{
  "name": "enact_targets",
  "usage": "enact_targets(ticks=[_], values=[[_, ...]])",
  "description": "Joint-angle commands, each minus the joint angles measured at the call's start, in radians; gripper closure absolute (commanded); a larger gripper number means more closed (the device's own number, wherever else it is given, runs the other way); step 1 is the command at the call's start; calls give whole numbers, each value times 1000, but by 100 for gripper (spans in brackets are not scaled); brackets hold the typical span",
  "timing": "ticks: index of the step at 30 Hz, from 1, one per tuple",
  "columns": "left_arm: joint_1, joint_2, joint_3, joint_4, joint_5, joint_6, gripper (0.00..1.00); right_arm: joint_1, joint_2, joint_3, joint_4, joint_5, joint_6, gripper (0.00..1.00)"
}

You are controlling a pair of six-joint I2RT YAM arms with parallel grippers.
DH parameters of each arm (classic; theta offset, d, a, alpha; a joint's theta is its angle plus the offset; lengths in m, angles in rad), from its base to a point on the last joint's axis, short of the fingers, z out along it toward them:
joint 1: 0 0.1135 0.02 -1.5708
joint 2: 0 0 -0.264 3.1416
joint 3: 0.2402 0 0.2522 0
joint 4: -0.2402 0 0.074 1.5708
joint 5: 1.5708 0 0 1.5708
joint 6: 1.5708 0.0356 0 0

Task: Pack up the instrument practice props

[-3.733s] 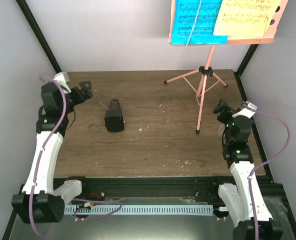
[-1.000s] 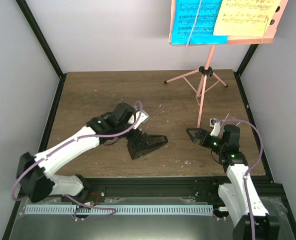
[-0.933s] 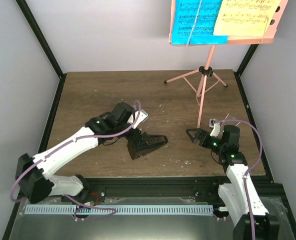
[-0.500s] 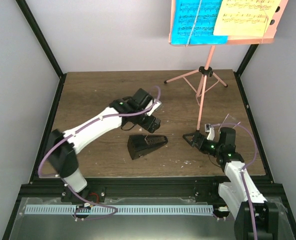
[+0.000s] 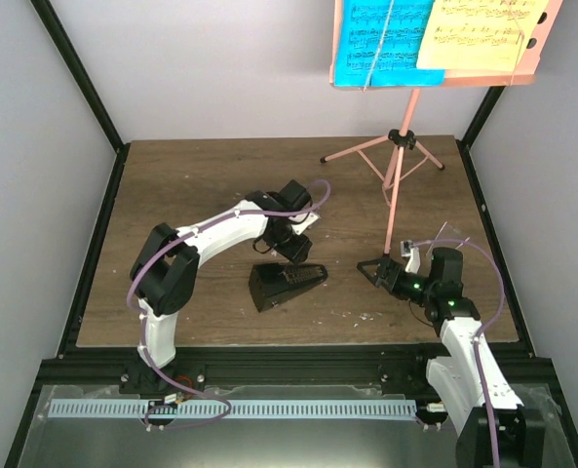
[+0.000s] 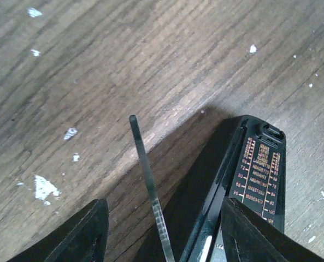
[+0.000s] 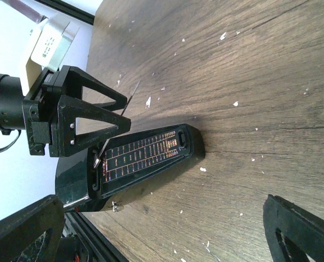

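Note:
The black metronome [image 5: 287, 283] lies on its side near the table's middle, dial face up [image 7: 142, 153], its thin pendulum rod [image 6: 148, 185] sticking up free. My left gripper [image 5: 294, 251] hovers over the back edge of the metronome's middle, open, with the rod between its jaws and a gap on each side [image 6: 164, 213]. My right gripper [image 5: 377, 270] stands open to the right of the metronome's narrow tip, with nothing between its jaws [image 7: 162, 210]. The pink tripod music stand [image 5: 398, 166] stands at the back right. Its desk [image 5: 527, 58] holds a cyan page [image 5: 381, 39] and a pale-yellow page [image 5: 479, 34].
A front leg of the stand [image 5: 388, 234] comes down just behind my right gripper. The wooden table [image 5: 172, 195] bears small white flecks. Black frame posts [image 5: 79, 78] and pale walls close in the left, back and right sides.
My left gripper has swung from the metronome's left side to above the back edge of its middle, and its jaws have narrowed around the rod. The right gripper edged left. The metronome has moved right and toward the front.

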Motion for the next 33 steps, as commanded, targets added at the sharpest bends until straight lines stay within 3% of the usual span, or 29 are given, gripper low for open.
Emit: enact_targets(ticks=[1,3,8,14,22,33], values=[[2,-18,-35,31,72,4,45,-2,-7,13,-37,-15,-18,0],[2,-12,-40,34,78,1,51,-2,-9,15,-43,-11,-18,0],[3,-2,-30,41,55,-3,54,-2,-30,12,-34,-8,-10,0],[-2,-26,-48,48,68,-9,69,-2,-28,20,-20,-11,5,0],[-8,-35,-50,47,80,-8,72,-2,-23,25,-24,-15,26,0],[-34,-120,-112,73,55,-38,97,-2,-41,27,-8,-30,53,0]])
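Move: The metronome's pendulum rod already stands between the left hand's open fingers, its middle only about 1 cm back and 1 cm below. The metronome body lies on its back with the scale up, its middle some 4 cm back, 2 cm to the left and 5 cm below; the music stand's near foot is roughly 19 cm to the right and 3 cm farther out. From the right hand, the rod is about 15 cm to the left, 5 cm ahead and 5 cm lower. Back and slightly down, about 1 cm each, the left hand settles around the metronome's rod, then nearly holds its place while its half-open fingers close steadily to almost shut, pinching the rod near mid-length. Towards the end it draws back over the metronome body another 1 cm or so, rising about 1 cm and edging right, with hardly any tilt. ##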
